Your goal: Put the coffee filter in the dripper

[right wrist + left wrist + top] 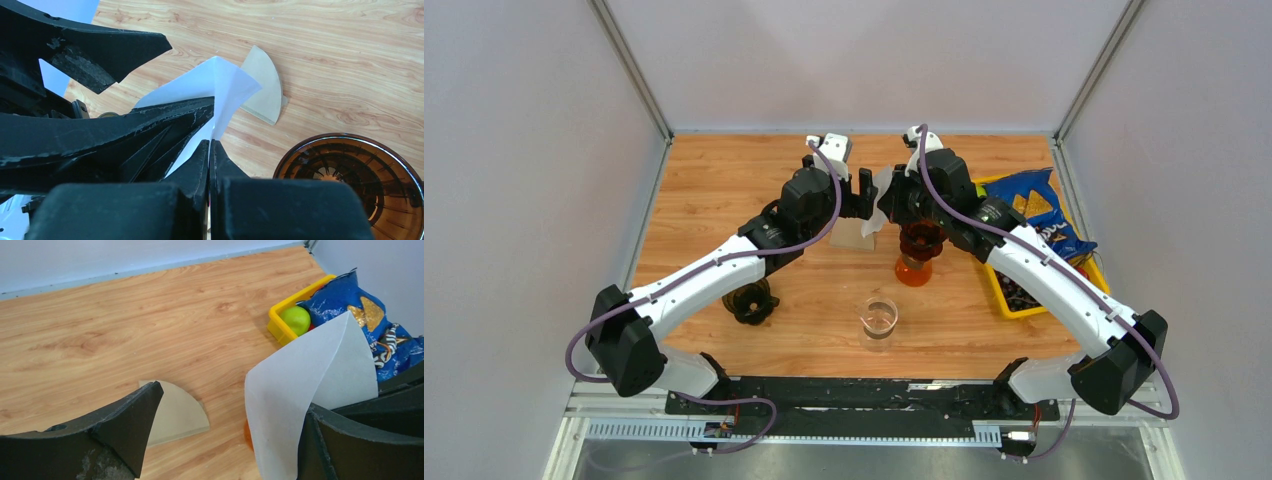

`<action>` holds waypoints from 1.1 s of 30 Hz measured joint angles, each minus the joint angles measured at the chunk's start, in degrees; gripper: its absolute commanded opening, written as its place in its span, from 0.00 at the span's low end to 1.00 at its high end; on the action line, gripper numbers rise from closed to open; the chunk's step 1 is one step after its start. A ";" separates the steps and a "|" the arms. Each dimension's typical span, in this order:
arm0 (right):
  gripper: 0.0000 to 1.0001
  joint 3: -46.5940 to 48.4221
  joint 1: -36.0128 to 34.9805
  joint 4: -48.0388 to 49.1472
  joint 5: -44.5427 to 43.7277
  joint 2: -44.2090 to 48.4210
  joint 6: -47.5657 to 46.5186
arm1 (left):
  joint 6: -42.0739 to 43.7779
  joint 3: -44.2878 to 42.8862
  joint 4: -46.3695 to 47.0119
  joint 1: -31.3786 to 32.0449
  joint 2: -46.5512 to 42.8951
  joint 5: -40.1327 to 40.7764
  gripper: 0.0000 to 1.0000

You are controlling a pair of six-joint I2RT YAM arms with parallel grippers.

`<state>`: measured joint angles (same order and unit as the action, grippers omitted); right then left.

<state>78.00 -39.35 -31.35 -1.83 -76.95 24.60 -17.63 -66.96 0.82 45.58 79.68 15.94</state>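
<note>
The white paper coffee filter is held in the air, pinched at its edge by my right gripper, which is shut on it. My left gripper is open and straddles the filter. The paper lies against its right finger, and its left finger stands clear. The amber dripper stands just right of the right gripper, its mouth open upward. From above, both grippers meet at the filter, just up and left of the dripper.
A brown folded filter lies flat on the wood below the grippers. A glass cup stands near the front, a black dripper-like object to the left. A yellow tray with a blue chip bag and a green fruit sits at the right.
</note>
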 measured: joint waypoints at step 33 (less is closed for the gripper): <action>0.00 -0.90 -0.48 0.13 -9.88 -0.83 -0.68 | 1.09 -1.20 -6.45 1.75 1.22 8.00 0.32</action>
<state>77.10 -39.83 -31.22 -11.70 -77.78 23.92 -16.53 -68.16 -5.63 47.33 80.90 23.94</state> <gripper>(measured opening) 0.004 0.299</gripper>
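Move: The filter hangs from the right hand's shut fingers, its middle about 4 cm to the left hand's right and 1 cm back, roughly level, beside the nearer of its wide-open fingers. From the left hand the brown paper filter lies on the table 3 cm ahead, 2 cm left, some 27 cm down. From the right hand, the dripper sits about 6 cm right, 3 cm back, 13 cm down; the brown filter is 7 cm ahead, 6 cm left, 26 cm lower. With its nearer finger still against the white filter, inside the fold, the left hand closes its jaws around that layer to roughly a third open, sinking about 2.5 cm, then easing some 1.5 cm left, away from the right hand. The right hand keeps its pinch and draws forward and right about 3 cm, sinking slightly and turning a little clockwise. ##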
